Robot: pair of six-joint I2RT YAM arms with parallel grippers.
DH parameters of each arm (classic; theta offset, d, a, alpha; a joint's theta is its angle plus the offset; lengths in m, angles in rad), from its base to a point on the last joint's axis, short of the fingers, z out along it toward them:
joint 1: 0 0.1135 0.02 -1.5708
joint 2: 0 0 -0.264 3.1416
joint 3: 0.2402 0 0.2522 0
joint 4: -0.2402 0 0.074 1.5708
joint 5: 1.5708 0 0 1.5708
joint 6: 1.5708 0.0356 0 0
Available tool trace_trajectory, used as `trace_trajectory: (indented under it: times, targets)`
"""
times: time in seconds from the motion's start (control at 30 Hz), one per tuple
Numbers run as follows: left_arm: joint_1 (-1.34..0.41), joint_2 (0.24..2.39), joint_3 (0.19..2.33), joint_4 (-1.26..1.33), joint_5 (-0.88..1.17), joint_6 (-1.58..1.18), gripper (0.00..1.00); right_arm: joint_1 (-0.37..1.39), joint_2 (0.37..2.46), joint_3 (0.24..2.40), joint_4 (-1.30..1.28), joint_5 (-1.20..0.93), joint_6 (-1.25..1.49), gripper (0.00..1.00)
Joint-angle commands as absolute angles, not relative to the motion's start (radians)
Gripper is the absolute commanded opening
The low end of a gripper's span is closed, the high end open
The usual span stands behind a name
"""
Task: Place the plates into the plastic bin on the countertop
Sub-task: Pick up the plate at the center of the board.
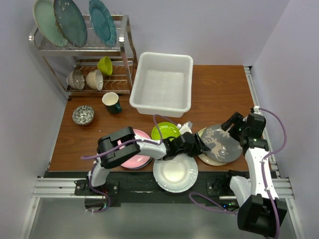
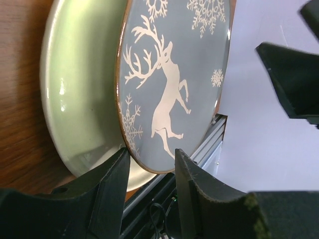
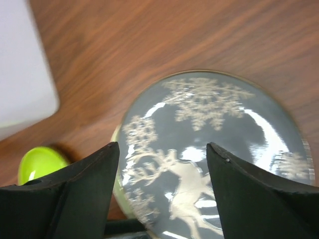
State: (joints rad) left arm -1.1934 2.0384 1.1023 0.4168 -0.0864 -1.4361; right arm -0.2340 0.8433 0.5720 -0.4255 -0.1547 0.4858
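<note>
The grey plate with a white deer (image 1: 222, 142) (image 2: 174, 74) (image 3: 214, 129) leans tilted on a cream plate (image 1: 208, 159) (image 2: 79, 89) at the countertop's near right. My left gripper (image 1: 198, 145) (image 2: 149, 159) is part open around its left rim, one finger behind the edge and one on the face. My right gripper (image 1: 233, 124) (image 3: 162, 164) hangs open above the plate's far side, touching nothing. A lime green plate (image 1: 164, 131) (image 3: 37, 162), a pink plate (image 1: 135, 158) and a white fluted plate (image 1: 175, 174) lie near the front. The white plastic bin (image 1: 142, 74) (image 3: 20, 74) stands behind them with nothing in it.
A wire dish rack (image 1: 124, 50) at the back left carries large teal plates (image 1: 79, 22) and small bowls. A cup (image 1: 111, 102) and a patterned bowl (image 1: 82, 115) stand on the reddish wood countertop (image 1: 219, 89) left of the bin. A metal rail (image 1: 60, 188) runs along the near edge.
</note>
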Motion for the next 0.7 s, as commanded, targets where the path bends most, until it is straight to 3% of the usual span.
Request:
trace_trajectory:
  times: [0.0,0.2,0.27,0.47,0.67]
  targets:
    - [-1.172,2.022,1.088,0.367,-0.118,-1.427,0.46,-0.233,0.902,0.6,-0.413,0.055,0.505,0.79]
    - [-1.158,2.025,1.095,0.35,-0.115,-1.428,0.46,-0.233,1.077,0.632,-0.387,0.168,0.483,0.86]
    - [-1.154,2.026,1.098,0.335,-0.117,-1.427,0.46,-0.233,1.089,0.63,-0.385,0.236,0.474,0.92]
    - [-1.137,2.025,1.1,0.308,-0.121,-1.428,0.46,-0.233,1.055,0.581,-0.35,0.264,0.456,0.98]
    - [-1.12,2.032,1.111,0.305,-0.117,-1.417,0.46,-0.235,1.069,0.581,-0.342,0.264,0.459,0.99]
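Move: The grey deer plate's middle is some 5 cm back of the right hand, 1 cm to its left and 8 cm below. The pale green plate under it lies about 6 cm back and 3 cm left of that hand. From the left hand, by the plate's left rim, the same middle is about 8 cm right and 3 cm ahead, 2 cm lower; the bright green plate is roughly 19 cm left and 8 cm ahead, the white plates 14 cm left and 10 cm back. Swing the right gripper about 7 cm to the right and down some 5 cm, to the grey deer plate's far right rim, easing up a centimetre at the end. Spread its fingers to full, tip them down and turn the hand about 15 degrees clockwise. Meanwhile slide the left gripper forward and left by the plate's left rim, sinking slightly, its opening unchanged. ##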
